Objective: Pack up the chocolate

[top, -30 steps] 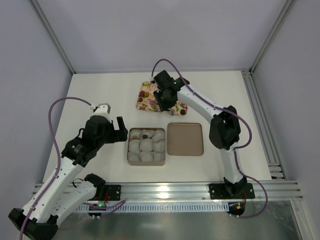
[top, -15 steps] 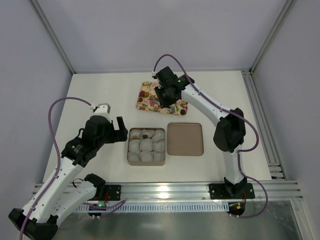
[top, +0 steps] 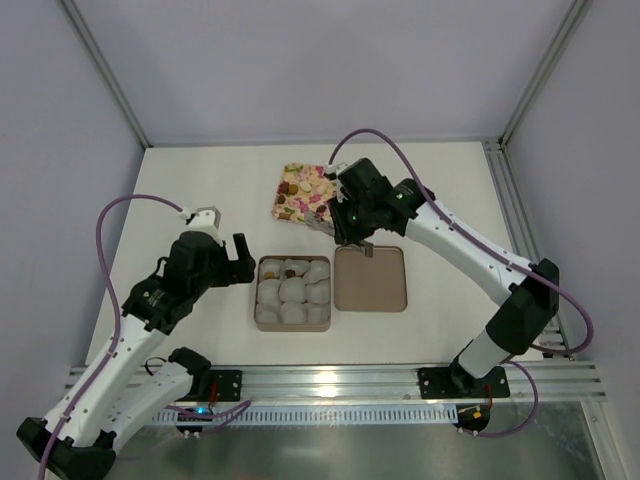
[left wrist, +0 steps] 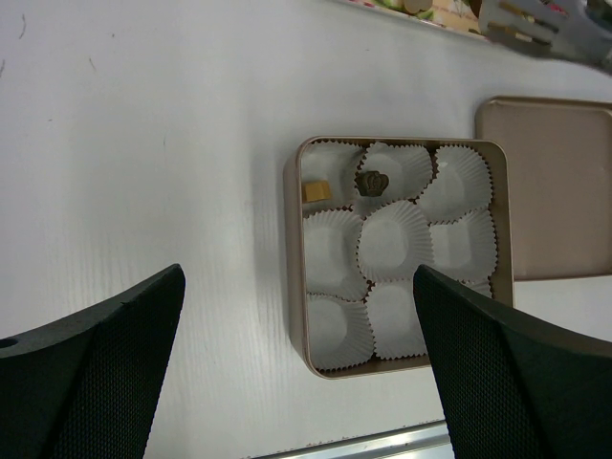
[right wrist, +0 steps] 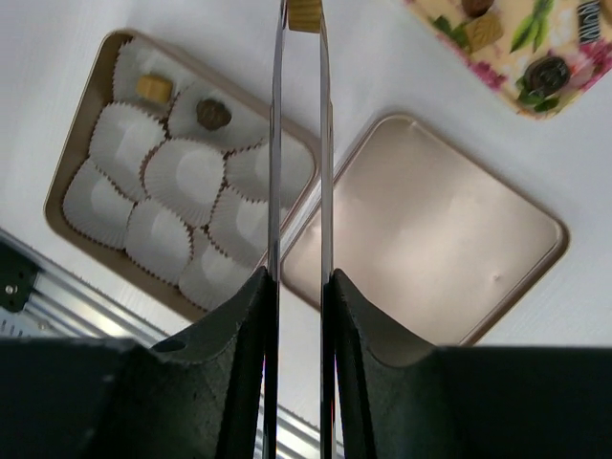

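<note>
My right gripper (right wrist: 298,282) is shut on a pair of metal tongs (right wrist: 277,143), and a tan chocolate (right wrist: 304,13) is pinched at their tip. The tongs hang above the table between the flowered tray (top: 296,190) and the square brown box (top: 257,296). In the box's back-left white paper cups lie a tan chocolate (left wrist: 316,191) and a dark one (left wrist: 373,181). More chocolates (right wrist: 548,72) sit on the tray. My left gripper (left wrist: 297,273) stands open and empty, left of the box.
The box's brown lid (top: 370,278) lies flat just right of the box. The remaining paper cups (left wrist: 394,239) hold nothing. A metal rail (top: 330,380) runs along the near table edge, and frame posts stand at the back corners.
The right arm has swung away from the tray, toward the front and right, with the tongs and the tan piece in them. The left arm has not moved.
</note>
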`<action>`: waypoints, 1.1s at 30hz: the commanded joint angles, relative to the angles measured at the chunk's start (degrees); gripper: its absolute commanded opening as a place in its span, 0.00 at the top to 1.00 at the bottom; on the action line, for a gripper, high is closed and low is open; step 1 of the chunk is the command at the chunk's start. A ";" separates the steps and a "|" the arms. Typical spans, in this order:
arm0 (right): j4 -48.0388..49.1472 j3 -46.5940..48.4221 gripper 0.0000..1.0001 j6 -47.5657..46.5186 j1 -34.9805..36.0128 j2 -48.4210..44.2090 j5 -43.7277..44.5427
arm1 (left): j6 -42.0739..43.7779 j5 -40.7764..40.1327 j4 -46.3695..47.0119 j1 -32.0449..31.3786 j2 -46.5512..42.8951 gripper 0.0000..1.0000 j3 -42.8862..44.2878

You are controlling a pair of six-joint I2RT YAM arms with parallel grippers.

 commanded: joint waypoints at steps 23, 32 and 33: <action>2.05 -16.90 0.67 6.47 11.50 -11.07 6.18 | 0.08 -0.16 0.45 0.21 -0.64 0.00 -0.09; 1.96 -18.04 0.63 6.12 11.76 -11.16 5.57 | 0.08 -0.16 0.36 0.21 -0.29 0.00 -0.09; 1.87 -18.13 0.63 6.12 11.76 -11.16 5.65 | 0.08 -0.25 0.36 0.21 -0.29 0.00 -0.09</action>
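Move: Off to the right hand's left by about 7 cm, level with it fore and aft and some 15 cm below, is the empty far-right paper cup of the chocolate box; the hand's tongs hold a caramel cube. The dark chocolate in the box lies about 13 cm left, level with the hand. The empty lid is centred some 5 cm right and 1 cm back, the chocolate tray about 20 cm ahead and 5 cm left. From the left hand, that cup is about 8 cm ahead, 18 cm right, 14 cm below. Drawing back about 9 cm, fast at first, the right hand brings the tongs' tips and the caramel cube they already pinch from beside the tray to the box's far-right cup. It then sinks, some 5 cm in all, and tips slightly, lowering them to the cup; at the end the grip on the tongs only just begins to ease. ##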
